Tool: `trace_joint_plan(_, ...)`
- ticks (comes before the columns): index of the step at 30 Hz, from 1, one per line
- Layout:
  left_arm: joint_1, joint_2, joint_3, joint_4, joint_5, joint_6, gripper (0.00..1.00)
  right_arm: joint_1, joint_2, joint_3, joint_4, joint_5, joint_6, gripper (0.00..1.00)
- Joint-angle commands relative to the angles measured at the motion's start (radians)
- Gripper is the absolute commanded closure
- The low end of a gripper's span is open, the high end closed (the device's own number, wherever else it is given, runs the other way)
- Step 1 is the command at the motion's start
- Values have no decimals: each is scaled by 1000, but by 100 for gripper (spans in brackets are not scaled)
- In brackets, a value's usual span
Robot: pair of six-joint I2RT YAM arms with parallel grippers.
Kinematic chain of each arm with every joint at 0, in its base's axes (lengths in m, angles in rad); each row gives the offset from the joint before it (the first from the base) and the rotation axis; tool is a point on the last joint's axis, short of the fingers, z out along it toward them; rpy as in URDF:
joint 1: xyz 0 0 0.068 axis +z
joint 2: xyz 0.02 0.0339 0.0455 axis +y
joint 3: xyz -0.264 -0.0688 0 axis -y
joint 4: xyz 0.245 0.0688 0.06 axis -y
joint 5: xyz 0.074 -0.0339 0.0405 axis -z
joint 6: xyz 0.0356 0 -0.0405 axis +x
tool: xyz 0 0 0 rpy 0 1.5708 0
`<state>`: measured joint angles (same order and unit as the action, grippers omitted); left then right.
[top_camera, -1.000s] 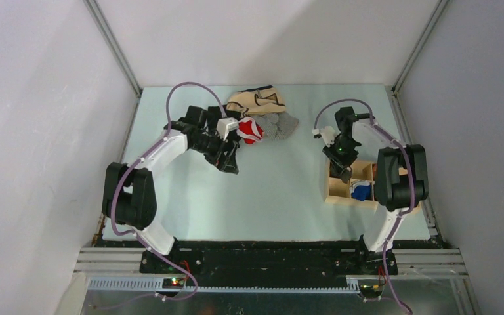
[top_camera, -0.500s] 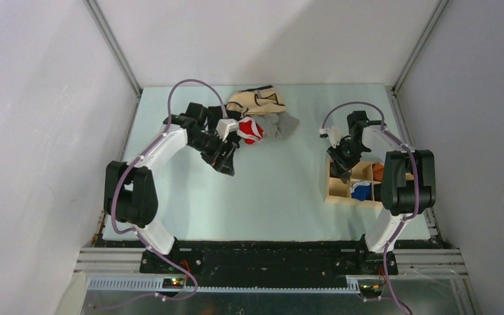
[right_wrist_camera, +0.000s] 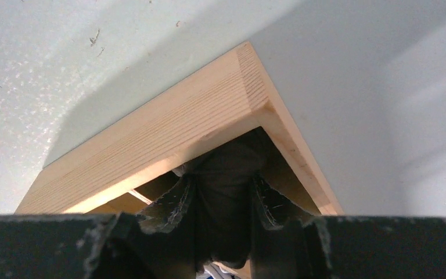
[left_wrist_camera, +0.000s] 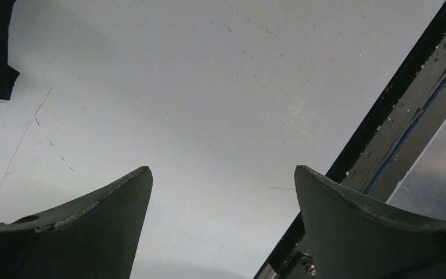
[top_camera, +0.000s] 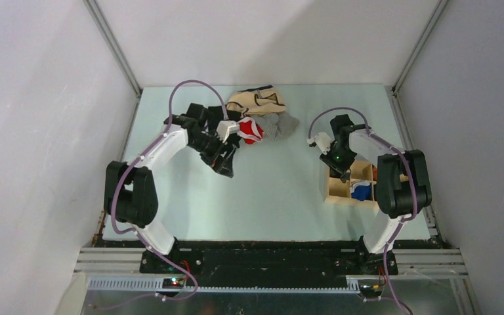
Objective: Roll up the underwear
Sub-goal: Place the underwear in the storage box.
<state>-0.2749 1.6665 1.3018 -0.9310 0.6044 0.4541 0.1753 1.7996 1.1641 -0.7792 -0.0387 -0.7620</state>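
Note:
In the right wrist view, the rolled dark olive-brown underwear (right_wrist_camera: 232,157) is pinched between the fingers of my right gripper (right_wrist_camera: 223,186). The bundle sits low in the corner compartment of the wooden box (right_wrist_camera: 168,133). From above, my right gripper (top_camera: 341,172) points down into the box's far left compartment (top_camera: 333,176) and hides the underwear. My left gripper (top_camera: 226,169) hovers over bare table left of centre. Its jaws stand wide apart with nothing between them, and the left wrist view shows the left gripper (left_wrist_camera: 222,170) over plain tabletop.
A clothing pile lies at the back: a beige garment with dark trim (top_camera: 256,100), a red-and-white item (top_camera: 251,130), a grey one (top_camera: 282,125) and a black one (top_camera: 197,115). Other box compartments hold a blue-and-white item (top_camera: 361,191) and an orange one (top_camera: 377,172).
The right wrist swung right and then back left while its fingertips stayed in the box's compartment with the underwear. The left arm barely shifted.

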Motion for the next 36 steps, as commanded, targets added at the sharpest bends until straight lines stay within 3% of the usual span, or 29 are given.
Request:
trace_joint_plan(1, -17, -29, 0, 0, -2, 20, 1, -15, 157, -100, 333, 15, -78, 97)
trace_joint_plan(8, -34, -31, 8, -2, -2, 21, 1, -43, 112, -5, 199, -63, -19, 63)
trace_joint_plan(12, -37, -28, -3, 3, 9, 16, 1, -39, 31, 45, 69, -154, 20, 51)
trace_joint_plan(29, -38, -1, 7, 37, 51, -16, 1, -25, -24, 207, -169, -130, 66, 45)
trace_joint_plan(36, -37, 7, 8, 42, 65, -19, 0, -48, 28, 317, -303, -175, 105, 43)
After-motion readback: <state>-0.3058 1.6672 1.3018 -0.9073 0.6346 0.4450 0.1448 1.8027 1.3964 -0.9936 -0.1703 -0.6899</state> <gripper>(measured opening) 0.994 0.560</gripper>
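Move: The rolled underwear is still between the right fingertips, in the far-left compartment of the storage box, its middle about 1 cm ahead, 1 cm left of and 1 cm below the hand point. The blue underwear lies some 7 cm back and 7 cm right of that hand, 1 cm lower. The empty near-left compartment is about 7 cm straight back, 2 cm below. From the idle left hand, the roll is roughly 41 cm right, 4 cm ahead and 10 cm below. The underwear roll is let go in its compartment: the right hand barely shifts at first, then opens its fingers from about a third to just over half, so that both come clear of the cloth. As they part it rises, faster towards the end, some 5 cm straight up off the roll with a slight drift left, its left side tipping up a little under 10 degrees. ##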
